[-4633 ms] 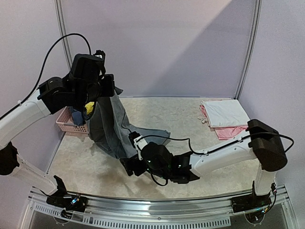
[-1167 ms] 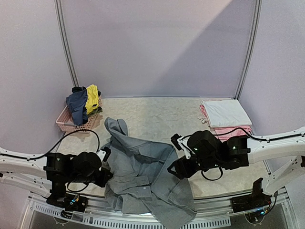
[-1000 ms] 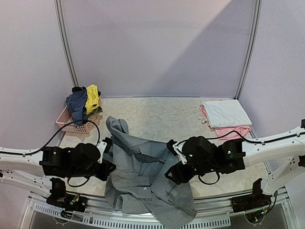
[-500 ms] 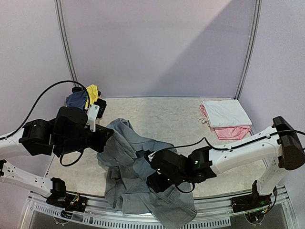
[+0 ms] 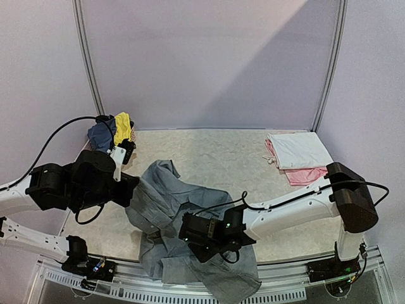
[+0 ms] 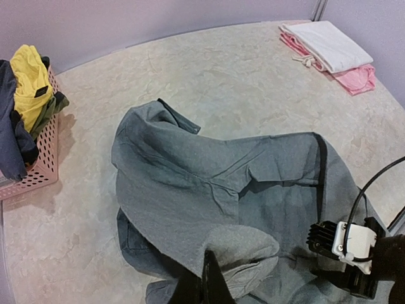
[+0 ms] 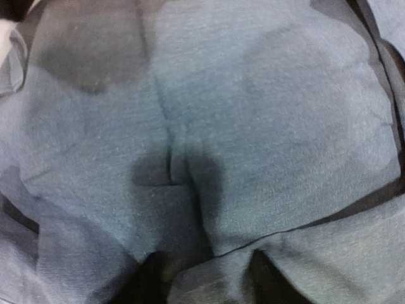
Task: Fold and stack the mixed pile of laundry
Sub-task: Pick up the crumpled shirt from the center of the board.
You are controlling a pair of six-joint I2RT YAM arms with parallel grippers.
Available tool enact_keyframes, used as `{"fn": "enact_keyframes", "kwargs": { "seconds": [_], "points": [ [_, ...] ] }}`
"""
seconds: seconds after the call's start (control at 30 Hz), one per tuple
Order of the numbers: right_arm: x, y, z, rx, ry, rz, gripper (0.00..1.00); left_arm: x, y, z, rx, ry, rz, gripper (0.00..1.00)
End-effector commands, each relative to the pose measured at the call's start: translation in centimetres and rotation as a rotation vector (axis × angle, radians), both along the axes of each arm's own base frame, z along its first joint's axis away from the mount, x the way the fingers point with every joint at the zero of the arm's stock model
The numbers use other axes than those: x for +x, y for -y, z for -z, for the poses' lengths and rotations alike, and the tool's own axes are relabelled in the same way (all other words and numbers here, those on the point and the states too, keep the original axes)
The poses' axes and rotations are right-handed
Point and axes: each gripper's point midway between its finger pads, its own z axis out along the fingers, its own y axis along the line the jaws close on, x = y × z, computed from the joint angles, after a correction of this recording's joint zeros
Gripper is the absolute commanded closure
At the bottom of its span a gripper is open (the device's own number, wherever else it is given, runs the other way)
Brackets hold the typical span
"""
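Note:
Grey trousers [image 5: 171, 196] lie crumpled across the near middle of the table, spilling over the front edge. My left gripper [image 5: 131, 185] is shut on a fold of them [image 6: 243, 244] and holds that part lifted at the left; in the left wrist view its fingers [image 6: 212, 282] meet on the cloth. My right gripper [image 5: 193, 238] presses down on the trousers near the front. In the right wrist view its fingers [image 7: 149, 278] stand apart with a ridge of grey cloth [image 7: 209, 190] bulging between them. A navy top [image 5: 101, 134] and a yellow garment [image 5: 122, 125] sit in the basket.
The pink lattice basket [image 5: 88, 166] stands at the back left by the wall. A folded white piece [image 5: 297, 151] lies on a pink piece [image 5: 307, 174] at the back right. The right arm's cable [image 5: 285, 196] loops over the table. Walls close the back and sides.
My left gripper rose and drew back to the left, pulling the trousers' left part up. My right gripper slid left across the trousers and its fingers came closer together.

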Motion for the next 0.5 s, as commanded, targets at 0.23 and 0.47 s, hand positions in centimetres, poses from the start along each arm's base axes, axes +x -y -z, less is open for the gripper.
{"fn": "enact_keyframes", "kwargs": {
  "seconds": [0.23, 0.47],
  "points": [
    [1.5, 3.7, -1.5, -0.134, 0.139, 0.091, 0.98, 0.5, -0.5, 0.8, 0.02, -0.013, -0.02, 1.0],
    [3.8, 9.6, -7.5, -0.166, 0.289, 0.16, 1.0, 1.0, -0.4, -0.5, 0.008, 0.008, -0.037, 1.0]
  ]
}}
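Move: Between the open right fingers lies the shirt fold to be pinched, right at the hand point and about 1 cm lower. The raised shirt corner, still held by the left hand, is roughly 15 cm left, 9 cm farther out and 20 cm higher; the shirt's far flap lies some 26 cm ahead and 12 cm left. From the left hand, that fold is about 15 cm right, 8 cm back and 21 cm below. Closing from about half open to shut, the right fingers pinch the shirt fold beneath them, almost in place. Then the hand drags the fold about 5 cm to the right, away from the left hand, rising some 3 cm late on and edging forward, the wrist tilting roughly 10 degrees. The left hand stays still, keeping its grip on the raised corner. ##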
